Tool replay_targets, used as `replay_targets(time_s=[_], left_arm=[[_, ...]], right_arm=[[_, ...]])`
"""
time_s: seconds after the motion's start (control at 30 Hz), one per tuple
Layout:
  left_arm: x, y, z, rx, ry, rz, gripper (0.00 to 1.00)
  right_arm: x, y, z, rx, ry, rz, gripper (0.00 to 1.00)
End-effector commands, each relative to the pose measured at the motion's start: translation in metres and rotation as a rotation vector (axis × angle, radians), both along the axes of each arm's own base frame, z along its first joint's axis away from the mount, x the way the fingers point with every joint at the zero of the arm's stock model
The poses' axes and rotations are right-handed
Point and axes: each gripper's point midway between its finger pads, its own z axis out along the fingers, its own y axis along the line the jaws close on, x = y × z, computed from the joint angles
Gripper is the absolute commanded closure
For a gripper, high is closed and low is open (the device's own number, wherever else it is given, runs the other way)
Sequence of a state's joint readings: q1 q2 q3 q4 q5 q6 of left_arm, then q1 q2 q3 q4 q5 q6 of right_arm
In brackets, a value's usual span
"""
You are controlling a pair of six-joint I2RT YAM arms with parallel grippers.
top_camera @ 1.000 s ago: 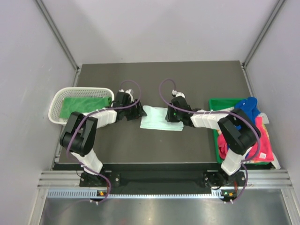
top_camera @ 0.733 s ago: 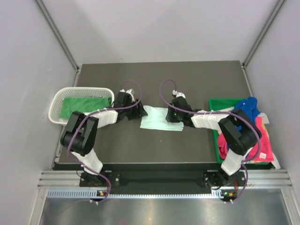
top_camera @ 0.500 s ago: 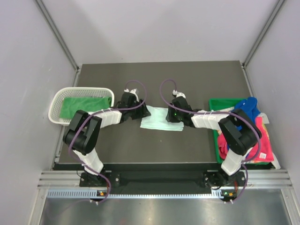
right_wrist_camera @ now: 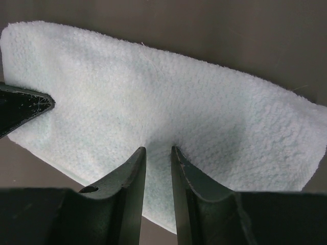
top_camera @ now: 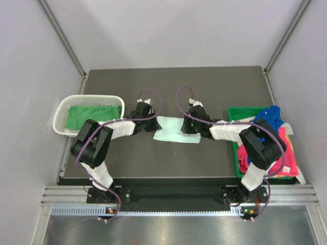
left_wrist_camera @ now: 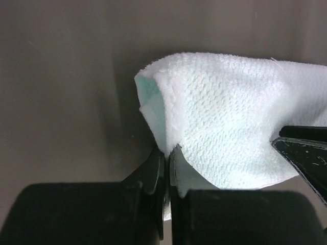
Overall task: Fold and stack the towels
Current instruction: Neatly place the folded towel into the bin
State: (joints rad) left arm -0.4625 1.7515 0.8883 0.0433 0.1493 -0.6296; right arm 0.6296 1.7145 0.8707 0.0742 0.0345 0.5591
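Observation:
A folded pale mint-white towel [top_camera: 173,129] lies on the dark table, also in the left wrist view [left_wrist_camera: 230,122] and the right wrist view [right_wrist_camera: 168,107]. My left gripper [top_camera: 152,124] is at its left edge, and in the left wrist view it [left_wrist_camera: 167,151] is shut on a fold of that edge. My right gripper [top_camera: 191,125] is at the towel's right side. In the right wrist view it [right_wrist_camera: 158,149] has its jaws a little apart, tips pressing down on the cloth. A green towel [top_camera: 92,116] lies in the white mesh basket [top_camera: 62,108].
A green bin [top_camera: 234,113] at the right holds a heap of towels, royal blue [top_camera: 268,120] and pink [top_camera: 289,161] among them, spilling over its rim. Grey walls stand close on the left and right. The table's far half is bare dark surface.

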Motion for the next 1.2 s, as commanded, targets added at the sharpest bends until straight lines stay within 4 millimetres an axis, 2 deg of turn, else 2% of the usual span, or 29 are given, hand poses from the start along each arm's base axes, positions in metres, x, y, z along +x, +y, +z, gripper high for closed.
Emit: replay_targets(time_s=[0.0, 0.07, 0.1, 0.17, 0.2, 0.23, 0.3, 0.33, 0.4, 0.43, 0.73, 0.8, 0.93, 1.1, 1.13, 1.17], left_arm=[[-0.033, 0.025, -0.024, 0.141, 0.140, 0.010, 1.00], [-0.027, 0.033, -0.017, 0.186, 0.115, 0.035, 1.00], [-0.021, 0.033, -0.005, 0.196, 0.089, 0.043, 1.00], [-0.019, 0.043, 0.003, 0.259, 0.073, 0.059, 1.00], [-0.011, 0.046, 0.016, 0.288, 0.034, 0.073, 1.00], [-0.014, 0.050, 0.019, 0.323, 0.036, 0.076, 1.00], [-0.009, 0.055, 0.031, 0.367, 0.002, 0.089, 1.00], [-0.005, 0.051, 0.040, 0.377, -0.022, 0.087, 1.00], [-0.007, 0.054, 0.045, 0.431, -0.027, 0.085, 1.00], [-0.002, 0.057, 0.052, 0.458, -0.048, 0.104, 1.00], [0.004, 0.077, 0.072, 0.643, -0.100, 0.158, 1.00], [0.009, 0.088, 0.086, 0.687, -0.140, 0.199, 1.00], [0.010, 0.117, 0.106, 0.790, -0.175, 0.267, 1.00], [0.015, 0.158, 0.127, 0.777, -0.203, 0.331, 1.00], [0.013, 0.165, 0.125, 0.778, -0.197, 0.334, 1.00], [0.015, 0.171, 0.134, 0.757, -0.223, 0.352, 1.00]], right_arm=[[0.008, 0.008, 0.036, 0.068, -0.052, 0.010, 0.73], [0.004, 0.015, 0.055, 0.119, -0.059, 0.037, 0.73], [0.003, 0.014, 0.061, 0.126, -0.065, 0.038, 0.72], [0.002, 0.013, 0.082, 0.142, -0.097, 0.038, 0.70], [0.002, 0.013, 0.088, 0.146, -0.107, 0.041, 0.70], [-0.002, 0.010, 0.096, 0.145, -0.112, 0.046, 0.70], [-0.006, 0.008, 0.102, 0.144, -0.116, 0.054, 0.70], [-0.007, 0.006, 0.105, 0.143, -0.125, 0.056, 0.69], [-0.009, 0.002, 0.112, 0.140, -0.142, 0.055, 0.69], [-0.010, 0.001, 0.118, 0.145, -0.156, 0.059, 0.69], [-0.019, -0.002, 0.136, 0.169, -0.196, 0.078, 0.69], [-0.021, -0.002, 0.136, 0.174, -0.194, 0.087, 0.69], [-0.026, -0.002, 0.134, 0.183, -0.192, 0.101, 0.69], [-0.028, 0.001, 0.127, 0.180, -0.179, 0.123, 0.69], [-0.028, 0.002, 0.125, 0.180, -0.175, 0.126, 0.69], [-0.029, 0.003, 0.124, 0.183, -0.172, 0.132, 0.69]])
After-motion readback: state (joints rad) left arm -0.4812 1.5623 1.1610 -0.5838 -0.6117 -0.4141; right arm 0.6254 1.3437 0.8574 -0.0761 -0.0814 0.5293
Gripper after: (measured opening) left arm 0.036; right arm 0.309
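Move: The left hand has the white folded towel's left edge pinched near the table. The white bin's middle lies about 27 cm to its left and 4 cm farther out, its near rim some 13 cm left, with the green towel lying inside at nearly the same place. The towel's middle is about 8 cm right and 2 cm back. From the right hand, down at the towel's right part, the bin is some 39 cm left and 6 cm ahead. Pinch kept, the left hand carries the towel 14 cm left, 10 up towards bin; right hand rises 12. ##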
